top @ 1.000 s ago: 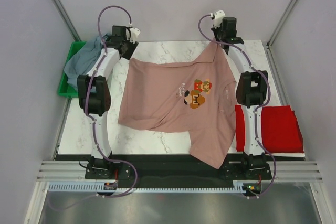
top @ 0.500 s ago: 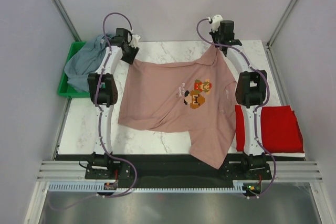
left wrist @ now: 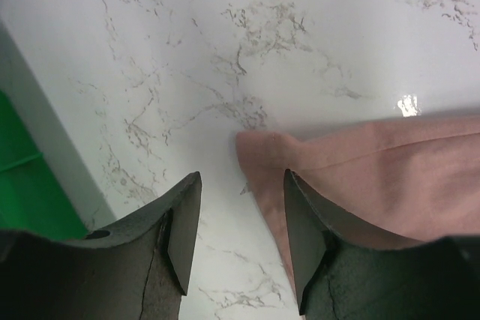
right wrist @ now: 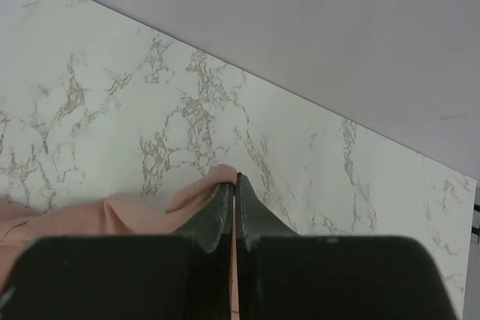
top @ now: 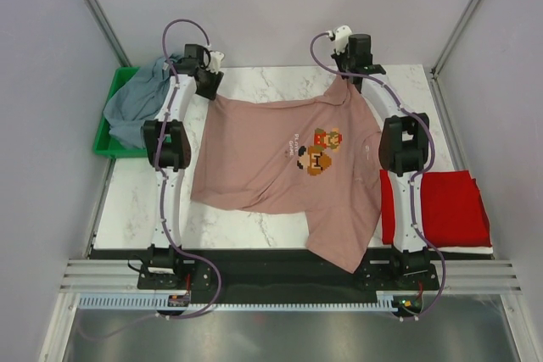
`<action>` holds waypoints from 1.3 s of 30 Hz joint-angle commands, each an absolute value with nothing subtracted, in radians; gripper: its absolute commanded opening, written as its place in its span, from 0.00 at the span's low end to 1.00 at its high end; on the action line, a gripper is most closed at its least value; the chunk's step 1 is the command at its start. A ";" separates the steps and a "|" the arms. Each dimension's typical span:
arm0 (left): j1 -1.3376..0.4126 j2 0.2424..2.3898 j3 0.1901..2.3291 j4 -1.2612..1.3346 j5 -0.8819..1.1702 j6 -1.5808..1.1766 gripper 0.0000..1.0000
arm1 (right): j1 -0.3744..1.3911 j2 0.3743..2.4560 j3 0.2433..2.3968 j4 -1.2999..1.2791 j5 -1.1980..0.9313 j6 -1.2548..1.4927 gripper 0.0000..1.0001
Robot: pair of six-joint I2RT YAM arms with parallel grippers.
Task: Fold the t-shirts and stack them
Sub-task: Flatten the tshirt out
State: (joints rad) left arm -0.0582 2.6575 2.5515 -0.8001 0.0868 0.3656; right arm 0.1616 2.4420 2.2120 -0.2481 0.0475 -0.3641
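A dusty-pink t-shirt [top: 271, 154] with a pixel-art print lies spread face up on the marble table [top: 254, 226], one part hanging over the near edge. My left gripper [top: 208, 84] hovers open over its far left corner [left wrist: 259, 148]; the cloth edge lies by the right finger [left wrist: 304, 222], nothing between the jaws. My right gripper [top: 351, 74] is shut on the far right corner [right wrist: 206, 185] of the pink t-shirt, lifting it slightly. A red t-shirt [top: 445, 205] lies folded at the right. A grey-blue t-shirt [top: 136, 101] is heaped in the bin.
A green plastic bin [top: 103, 140] stands off the table's left edge, beside my left arm. Grey walls close in the back and sides. The red t-shirt lies just beyond my right arm's base.
My left arm's elbow has swung right and the open gripper has come down by the far left corner. My right gripper has shifted slightly left, still holding its corner.
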 commanded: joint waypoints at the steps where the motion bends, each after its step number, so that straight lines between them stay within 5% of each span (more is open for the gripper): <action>1: -0.054 2.692 2.609 -0.779 0.126 0.333 0.55 | 0.173 2.365 2.200 -0.238 0.061 -0.380 0.00; 13: -0.051 2.692 2.589 -0.824 0.141 0.331 0.47 | 0.184 2.362 2.200 -0.242 0.064 -0.396 0.00; 20: -0.051 2.698 2.599 -0.827 0.127 0.330 0.34 | 0.189 2.373 2.212 -0.242 0.057 -0.393 0.00; 32: -0.051 2.704 2.546 -0.867 0.081 0.370 0.33 | 0.190 2.378 2.235 -0.242 0.057 -0.387 0.00; 39: -0.049 2.712 2.574 -0.858 0.057 0.359 0.11 | 0.190 2.375 2.249 -0.242 0.052 -0.382 0.00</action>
State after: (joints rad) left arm -0.0566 2.6907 2.5618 -0.8341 0.0986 0.3565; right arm 0.1860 2.4374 2.1998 -0.2550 0.0547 -0.3893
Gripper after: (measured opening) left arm 0.126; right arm 0.010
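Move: The pink t-shirt's far left corner lies just under my open left fingers, about 2 cm below and 2 cm to the right. The green bin with the blue t-shirt in it is some 23 cm to my left and 5 cm nearer the base; the cartoon print is roughly 37 cm right and 20 cm back. From my right hand, that same corner lies about 44 cm left, 5 cm back and 10 cm lower. I sink my left hand about 2 cm onto the far left corner, easing back less than 1 cm, and close the half-open fingers nearly shut, so they pinch the cloth just inside the corner tip. My right hand keeps its shut grip on the raised far right part of the shirt and drifts about 1.5 cm left, towards the left hand. ##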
